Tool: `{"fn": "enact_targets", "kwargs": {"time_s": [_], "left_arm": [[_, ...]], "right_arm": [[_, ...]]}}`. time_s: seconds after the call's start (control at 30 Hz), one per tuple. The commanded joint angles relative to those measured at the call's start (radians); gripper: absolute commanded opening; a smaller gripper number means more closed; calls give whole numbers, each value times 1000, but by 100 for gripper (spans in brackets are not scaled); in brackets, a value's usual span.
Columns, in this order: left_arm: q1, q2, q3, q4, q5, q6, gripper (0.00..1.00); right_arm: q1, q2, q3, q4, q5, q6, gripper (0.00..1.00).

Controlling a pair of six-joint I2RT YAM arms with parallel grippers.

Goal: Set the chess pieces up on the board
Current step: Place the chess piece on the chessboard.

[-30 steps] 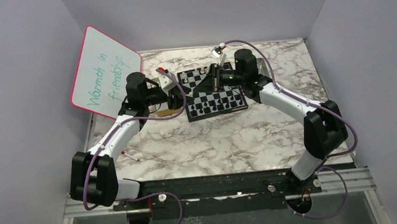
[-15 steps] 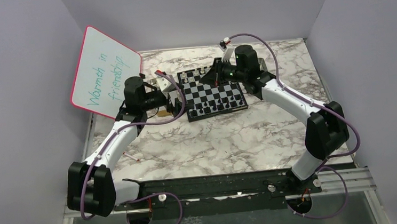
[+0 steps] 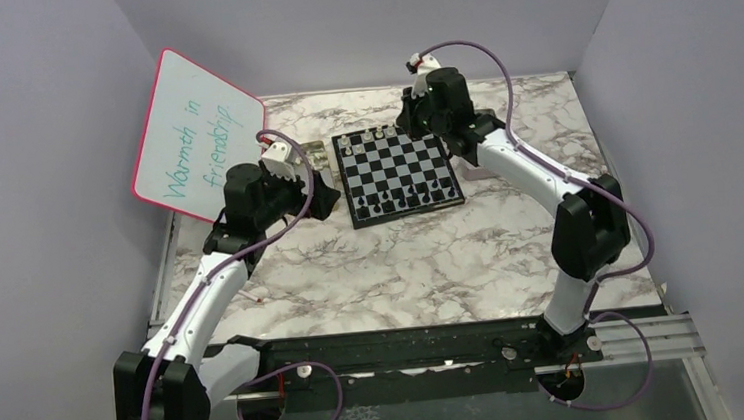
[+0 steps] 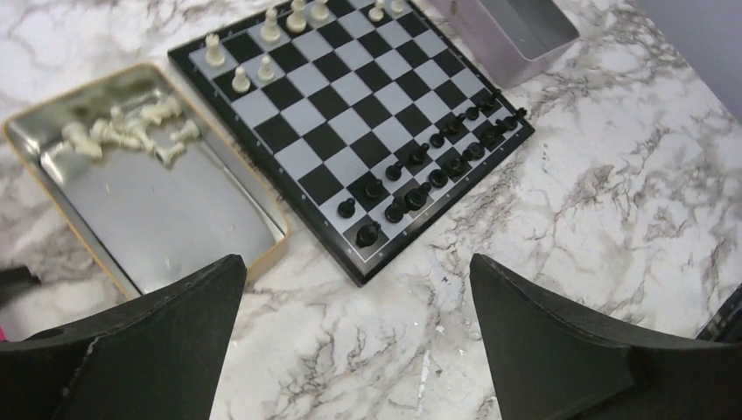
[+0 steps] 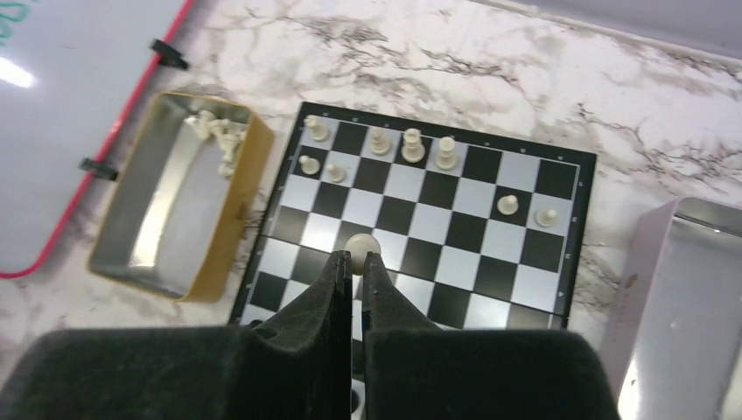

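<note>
The board [image 3: 400, 171] lies at the back of the marble table. Black chess pieces [image 4: 437, 156] fill two rows along its near edge, and several pale pieces [image 5: 411, 144] stand near its far edge. More pale pieces [image 4: 131, 131] lie heaped in a gold-rimmed tin [image 4: 219, 236] left of the board. My left gripper [image 4: 354, 260] is open and holds nothing, above bare marble off the board's near left corner. My right gripper [image 5: 356, 258] is shut on a pale, round-topped piece [image 5: 360, 244], held above the board's far side.
A silver metal tray [image 5: 682, 289] sits just right of the board. A pink-rimmed whiteboard [image 3: 196, 133] with green writing leans at the back left. Purple walls close in the table on three sides.
My left gripper has opened and drawn back from the board's left edge toward the near left. My right arm has moved from the board's middle toward its far edge, still shut on the pale piece.
</note>
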Motion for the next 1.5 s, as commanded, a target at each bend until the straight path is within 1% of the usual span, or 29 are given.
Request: {"fn": "enact_targets", "kwargs": {"time_s": [0.0,0.07,0.17,0.27,0.37,0.57,0.7,0.83,1.0,1.47], "left_arm": [[-4,26,53,-169,-139,-184,99],[-3,65,91,-253,-141,-188,99],[-2,137,161,-392,-131,-108,99],[0,186,178,-445,-125,-89,99],[6,189,175,-448,-91,-87,99],[8,154,158,-438,-111,-78,99],[8,155,157,-424,-92,-88,99],[8,158,155,-420,-108,-91,99],[8,157,149,-420,-48,-86,99],[8,154,149,-420,-56,-84,99]], "right_arm": [[-5,100,75,-64,167,-104,6],[-6,144,110,-74,179,-111,6],[-9,222,182,-112,186,-115,6],[-11,308,250,-150,185,-107,6],[-15,374,310,-186,188,-100,6],[-21,460,381,-220,198,-95,6],[-28,507,417,-238,203,-98,6],[-40,543,458,-249,198,-95,6],[-51,584,519,-278,191,-96,6],[-65,650,597,-315,159,-81,8]]}}
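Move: The right hand already holds a white pawn; its square, c2, lies about 11 cm ahead, 3 cm right and 17 cm below. Also 11 cm ahead but 5 cm right stands the b2 pawn; the a2 pawn is 12 cm ahead, 7 cm right, and the d1 piece 13 cm straight ahead, all similarly low. From the empty left hand, c2 is roughly 22 cm ahead, 14 cm right and 15 cm below. Right hand lowers the gripped pawn about 16 cm and 10 forward towards c2; open left sinks, tipping down. ##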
